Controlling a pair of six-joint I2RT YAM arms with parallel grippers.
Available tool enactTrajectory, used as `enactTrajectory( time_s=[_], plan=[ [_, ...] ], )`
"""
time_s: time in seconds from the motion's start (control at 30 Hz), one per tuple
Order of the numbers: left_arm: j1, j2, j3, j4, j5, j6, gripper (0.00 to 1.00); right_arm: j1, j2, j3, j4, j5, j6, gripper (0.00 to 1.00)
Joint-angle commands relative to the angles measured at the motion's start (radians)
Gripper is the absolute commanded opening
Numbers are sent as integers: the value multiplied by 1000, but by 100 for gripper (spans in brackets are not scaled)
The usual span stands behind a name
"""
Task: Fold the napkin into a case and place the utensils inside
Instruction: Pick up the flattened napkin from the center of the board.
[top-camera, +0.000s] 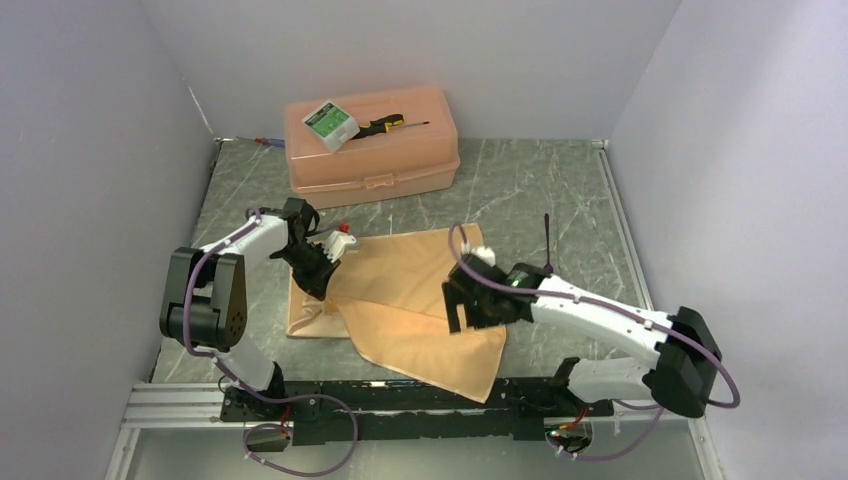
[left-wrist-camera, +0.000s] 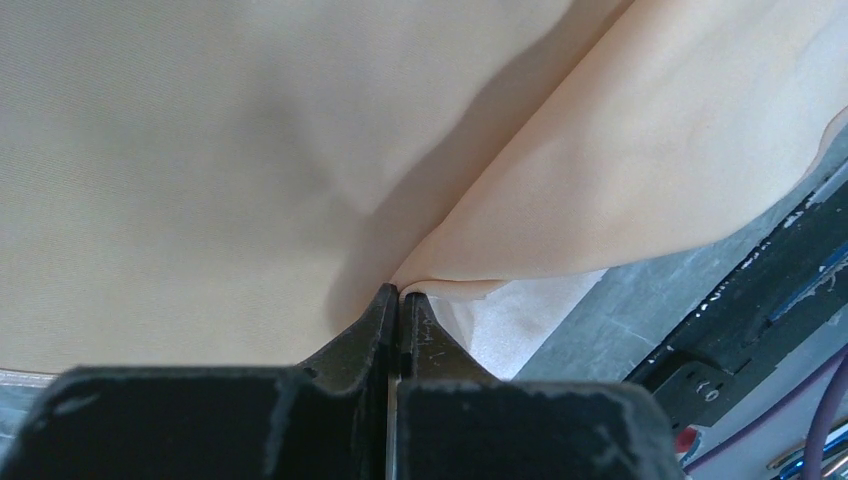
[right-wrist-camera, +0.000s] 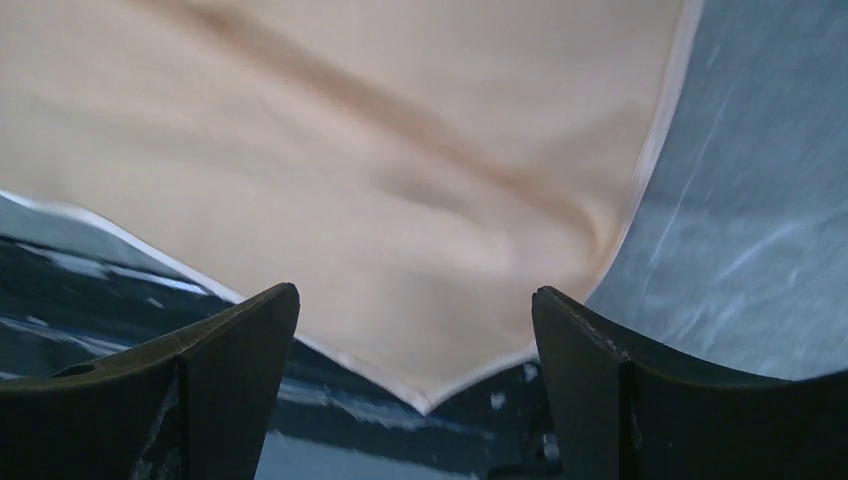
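Note:
The peach-orange napkin (top-camera: 420, 300) lies partly folded in the middle of the table, one layer pulled over another. My left gripper (top-camera: 320, 285) sits at its left side. In the left wrist view the left gripper (left-wrist-camera: 400, 292) is shut, with a fold of the napkin (left-wrist-camera: 600, 180) drawn to its tips. My right gripper (top-camera: 465, 318) hovers over the napkin's right part. Seen from the right wrist, the right gripper (right-wrist-camera: 415, 300) stands wide open above a hemmed corner of the napkin (right-wrist-camera: 400, 200), with nothing between its fingers. The case does not show, and a thin, dark purple utensil is on the table to the right of the napkin.
A rigid peach plastic box (top-camera: 370, 165) stands at the back, with a black-and-yellow screwdriver (top-camera: 390, 123) and a small green-and-white carton (top-camera: 330, 122) on its lid. A thin red-blue sliver (top-camera: 265, 142) lies by the box's left end. Grey walls close in on three sides.

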Motion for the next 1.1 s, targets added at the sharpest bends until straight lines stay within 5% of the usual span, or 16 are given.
enactTrajectory(
  time_s=[0.0, 0.27, 0.43, 0.6, 0.8, 1.07],
  plan=[
    [-1, -20, 29, -26, 47, -15, 3, 143, 27, -80, -189, 1, 212, 91],
    [-1, -45, -6, 14, -32, 4, 3, 280, -26, -155, -249, -45, 366, 87],
    [-1, -51, -5, 28, -32, -8, 3, 336, -94, -241, -57, -138, 401, 84],
    [-1, -62, -8, 35, -41, 3, 3, 417, -112, -264, -3, -74, 368, 71],
    [-2, -49, 7, 35, -31, -20, 3, 499, 10, -260, 51, -36, 347, 68],
    [-4, -67, -7, 38, -49, -13, 3, 544, 25, -332, 126, -21, 387, 39]
  ],
)
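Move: The near right corner of the napkin lies about 16 cm back, 3 cm to the right and 9 cm below the open right gripper. The right end of the crease is roughly level with the hand, 7 cm to its right; the napkin's far right corner is some 19 cm ahead and 2 cm right, both equally low. From the left gripper, still pinching the napkin, that near corner lies about 20 cm back, 31 cm right and slightly lower. Bring the right gripper back about 15 cm and down some 9 cm to the napkin's near right corner over the black rail, fast at first, swaying right on the way and then returning left. Turn the fingers some 15 degrees closer to straight down, and narrow them to about half their opening, one on each side of the corner. Keep the left gripper shut on the fold, nearly still. ##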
